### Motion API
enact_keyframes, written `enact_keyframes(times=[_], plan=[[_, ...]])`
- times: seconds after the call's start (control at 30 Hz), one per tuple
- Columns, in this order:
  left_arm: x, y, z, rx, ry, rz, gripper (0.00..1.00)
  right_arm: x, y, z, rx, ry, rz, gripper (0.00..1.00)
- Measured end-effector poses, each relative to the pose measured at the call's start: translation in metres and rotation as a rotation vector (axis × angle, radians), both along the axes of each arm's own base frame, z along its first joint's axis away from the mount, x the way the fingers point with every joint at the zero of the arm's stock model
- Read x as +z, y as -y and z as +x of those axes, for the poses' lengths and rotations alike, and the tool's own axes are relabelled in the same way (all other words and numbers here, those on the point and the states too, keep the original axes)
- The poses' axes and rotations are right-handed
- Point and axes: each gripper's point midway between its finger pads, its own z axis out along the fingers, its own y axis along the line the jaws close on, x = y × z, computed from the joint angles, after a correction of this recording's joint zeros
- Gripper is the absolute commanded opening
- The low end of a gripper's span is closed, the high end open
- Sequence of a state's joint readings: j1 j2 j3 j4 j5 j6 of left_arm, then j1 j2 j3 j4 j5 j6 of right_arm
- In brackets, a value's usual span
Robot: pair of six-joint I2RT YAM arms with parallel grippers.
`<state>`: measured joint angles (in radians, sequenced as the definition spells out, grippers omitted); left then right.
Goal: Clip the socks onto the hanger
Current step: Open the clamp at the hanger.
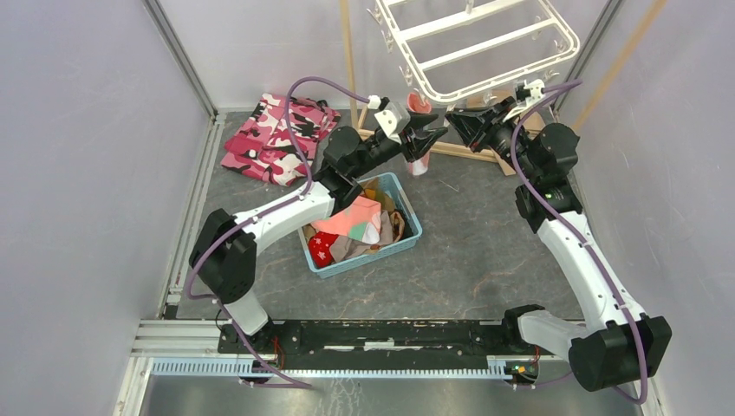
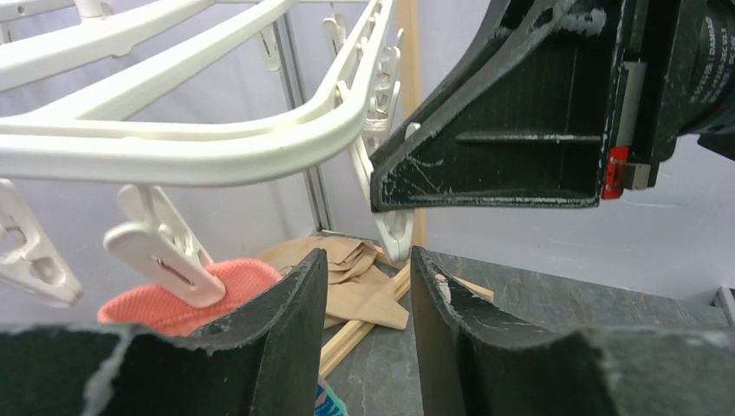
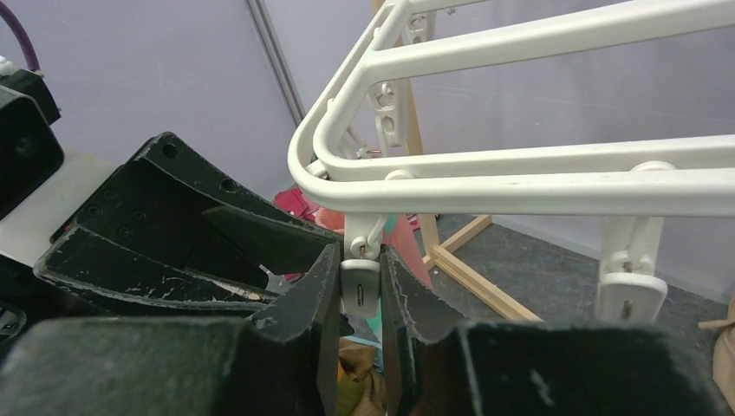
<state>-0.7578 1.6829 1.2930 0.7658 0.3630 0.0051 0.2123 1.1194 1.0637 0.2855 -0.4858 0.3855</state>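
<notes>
The white hanger (image 1: 481, 43) hangs at the back on a wooden stand. A salmon-pink sock (image 1: 419, 106) dangles from its near rim. In the left wrist view a clip peg (image 2: 160, 251) sits on that sock's (image 2: 173, 303) top edge. My left gripper (image 1: 431, 137) is right beside the sock and open. Nothing lies between its jaws (image 2: 366, 286), and the sock is just outside its left finger. My right gripper (image 1: 454, 119) faces it from the right, shut on another peg (image 3: 359, 288) at the hanger's (image 3: 520, 182) corner. More socks (image 1: 351, 221) lie in the basket.
The blue basket (image 1: 410, 214) stands mid-table under my left arm. A pink camouflage garment (image 1: 276, 134) lies at the back left. A tan cloth (image 2: 364, 277) and the stand's wooden base bars (image 1: 464, 152) lie under the hanger. Walls close in on both sides.
</notes>
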Motion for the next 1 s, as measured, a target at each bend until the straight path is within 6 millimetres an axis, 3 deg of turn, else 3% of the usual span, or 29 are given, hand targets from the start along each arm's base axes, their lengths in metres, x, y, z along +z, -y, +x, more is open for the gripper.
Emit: enact_keyframes(times=[0.47, 0.53, 0.77, 1.0], plan=[[0.009, 0.010, -0.001, 0.004, 0.011, -0.027, 0.42, -0.003, -0.001, 0.004, -0.022, -0.045, 0.023, 0.07], [0.012, 0.011, -0.001, 0.005, 0.014, -0.032, 0.35, -0.004, -0.002, 0.004, -0.021, -0.051, 0.026, 0.07], [0.006, 0.018, 0.004, 0.013, 0.002, -0.029, 0.33, -0.006, -0.001, 0.007, -0.031, -0.067, 0.031, 0.07], [0.006, 0.017, 0.007, 0.031, -0.006, -0.030, 0.06, -0.006, -0.002, 0.010, -0.033, -0.072, 0.034, 0.09]])
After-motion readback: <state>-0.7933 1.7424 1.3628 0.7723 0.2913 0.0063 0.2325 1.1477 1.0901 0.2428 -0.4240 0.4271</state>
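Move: The clamp under the hanger's near corner is already gripped between the right hand's pads, so it lies right at that hand's point. From the left hand it is about 3 cm to the right, level in depth and 1 cm higher. The hung coral sock has its middle roughly 5 cm ahead of the left hand, 5 cm to its left and 8 cm below. From the right hand, the next empty clip is about 5 cm ahead, 7 cm to the right and level. The left hand creeps barely 2 cm to the right, rising slightly, in towards the clamp, while its half-open fingers narrow to about half their gap on either side of the clamp's lower end and pinch it just under the right gripper's tip. The right hand keeps its grip on the clamp, easing it about 1 cm forward and a touch down as the wrist tips down slightly. ##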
